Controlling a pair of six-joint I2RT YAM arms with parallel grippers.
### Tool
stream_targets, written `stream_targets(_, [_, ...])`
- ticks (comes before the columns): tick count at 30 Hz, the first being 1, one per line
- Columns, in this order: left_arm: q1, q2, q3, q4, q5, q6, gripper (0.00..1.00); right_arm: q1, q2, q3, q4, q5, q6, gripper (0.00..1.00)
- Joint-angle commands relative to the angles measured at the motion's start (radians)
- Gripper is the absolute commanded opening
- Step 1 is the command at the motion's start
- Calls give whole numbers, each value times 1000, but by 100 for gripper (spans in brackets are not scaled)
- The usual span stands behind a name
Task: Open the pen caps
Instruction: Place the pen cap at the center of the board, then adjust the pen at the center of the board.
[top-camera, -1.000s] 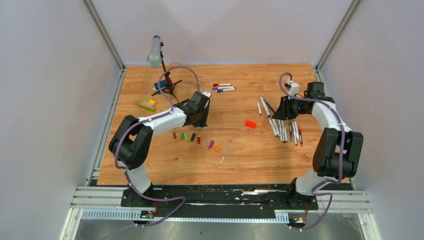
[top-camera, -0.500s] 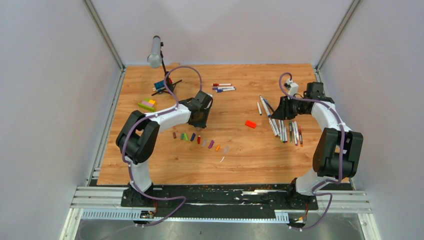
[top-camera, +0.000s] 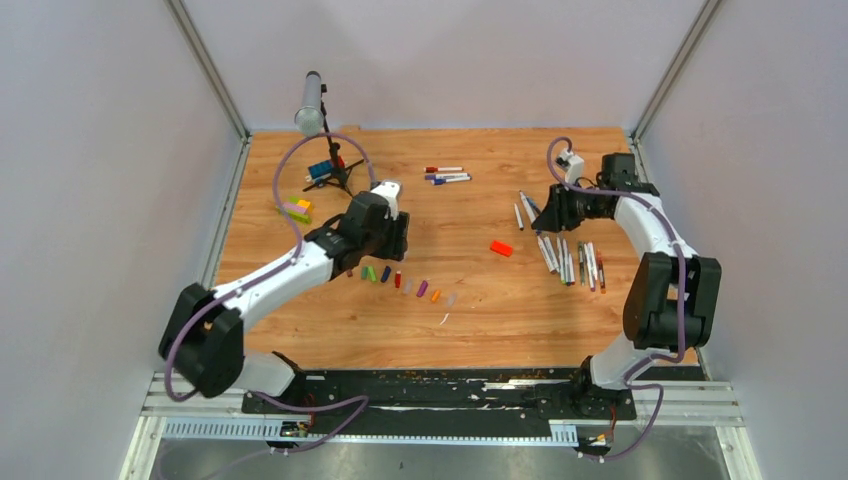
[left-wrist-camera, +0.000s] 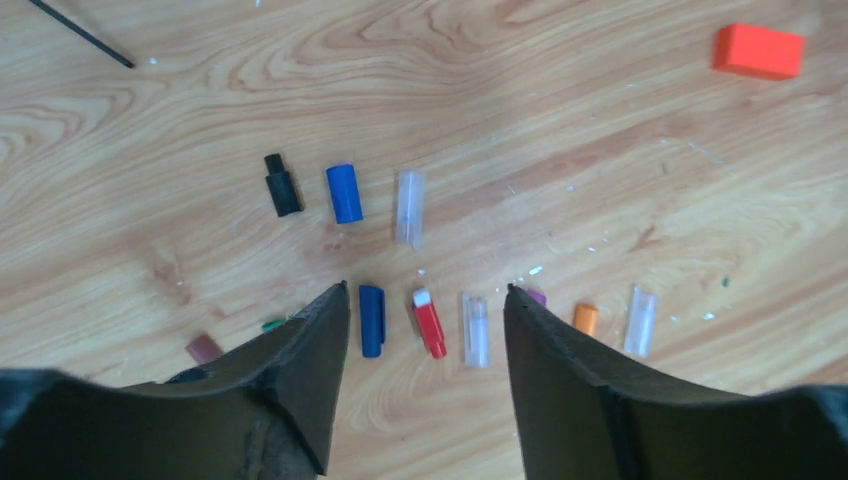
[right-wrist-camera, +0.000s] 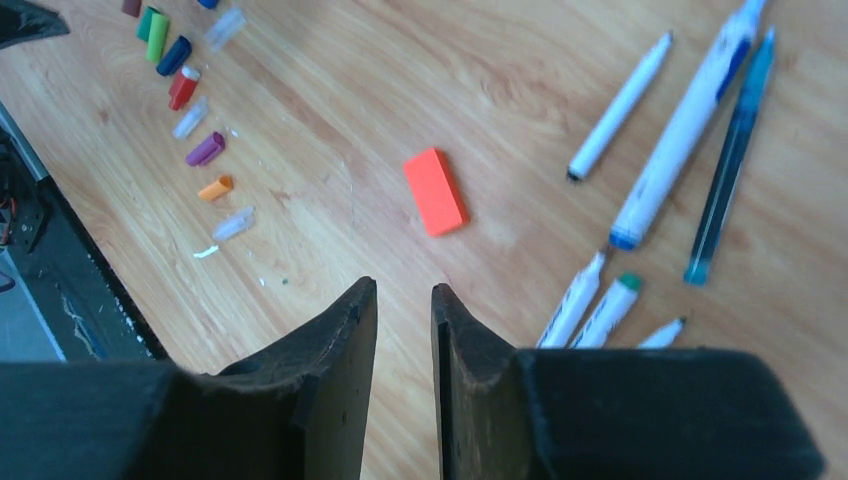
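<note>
Several pen caps (left-wrist-camera: 430, 323) lie in a loose row on the wooden table, in red, dark blue (left-wrist-camera: 371, 320), clear, purple, orange, green and brown. Black (left-wrist-camera: 281, 185), blue (left-wrist-camera: 344, 193) and clear caps lie just beyond that row. My left gripper (left-wrist-camera: 427, 290) hangs open above the row (top-camera: 400, 282) with nothing between its fingers. Uncapped pens (top-camera: 570, 260) lie bunched at the right. My right gripper (right-wrist-camera: 403, 285) hovers by them (right-wrist-camera: 620, 105), its jaws a narrow gap apart and empty. Three capped pens (top-camera: 447, 175) lie at the back.
A flat orange block (top-camera: 501, 248) lies between the caps and the pens. A grey microphone on a black tripod (top-camera: 312, 100) stands at the back left, with stacked toy bricks (top-camera: 295, 210) near it. Grey walls enclose the table on three sides.
My left gripper has opened from shut and has risen a little, staying above the cap row. My right gripper has edged toward the back left.
</note>
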Motion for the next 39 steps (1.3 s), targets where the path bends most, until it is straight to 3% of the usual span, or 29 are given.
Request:
stream_targets(1, [2,-173,-125,127,-16,-32,70,80,64,150,6,35,-9,27])
stream_targets(4, [24,-269,-222,154,-9,-90,83,139,136,263,2,100,48,27])
stream_targets(7, [68,-360,-306,186,49,-152,86,210,220,380,11,146,133,27])
stream_targets(10, [104,-455,-365,186,71,-195,87,259,308,480,52,162,279,28])
stream_targets(13, [115,-545,-405,168,60,-204,88,284,377,514,219,152,501,28])
stream_targets(18, [117,-672,-451,120,16,-200,89,358,499,633,354,343,700,28])
stream_targets(25, [117,-774,-489,119,-53,-217,92,383,772,927,407,393,954,9])
stream_targets(28, [117,-782,-490,118,-62,-218,92,397,856,1022,425,416,1000,0])
stream_targets(39, [117,-781,-501,116,-100,-231,92,421,1025,1194,485,597,1091,0])
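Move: The three far pens lie about 26 cm ahead of the right hand, 20 cm to its left and 11 cm below. Near its way, the red block is some 3 cm ahead and 8 cm left, the short white pen 12 cm ahead and 3 cm left. From the left hand those pens are about 28 cm ahead and 14 cm right; the clear cap just laid down is 3 cm ahead, 1 cm right and 9 cm below, the red cap 3 cm back and level sideways. Sweeping forward and left, the right hand travels some 28 cm out and 19 cm across to the three far pens, first rising slightly, then sinking, while it turns clockwise about 30 degrees and shuts its empty fingers late on the way. The left hand backs off left and back from the laid clear cap, ends higher, opens wide and tilts its fingers up. ##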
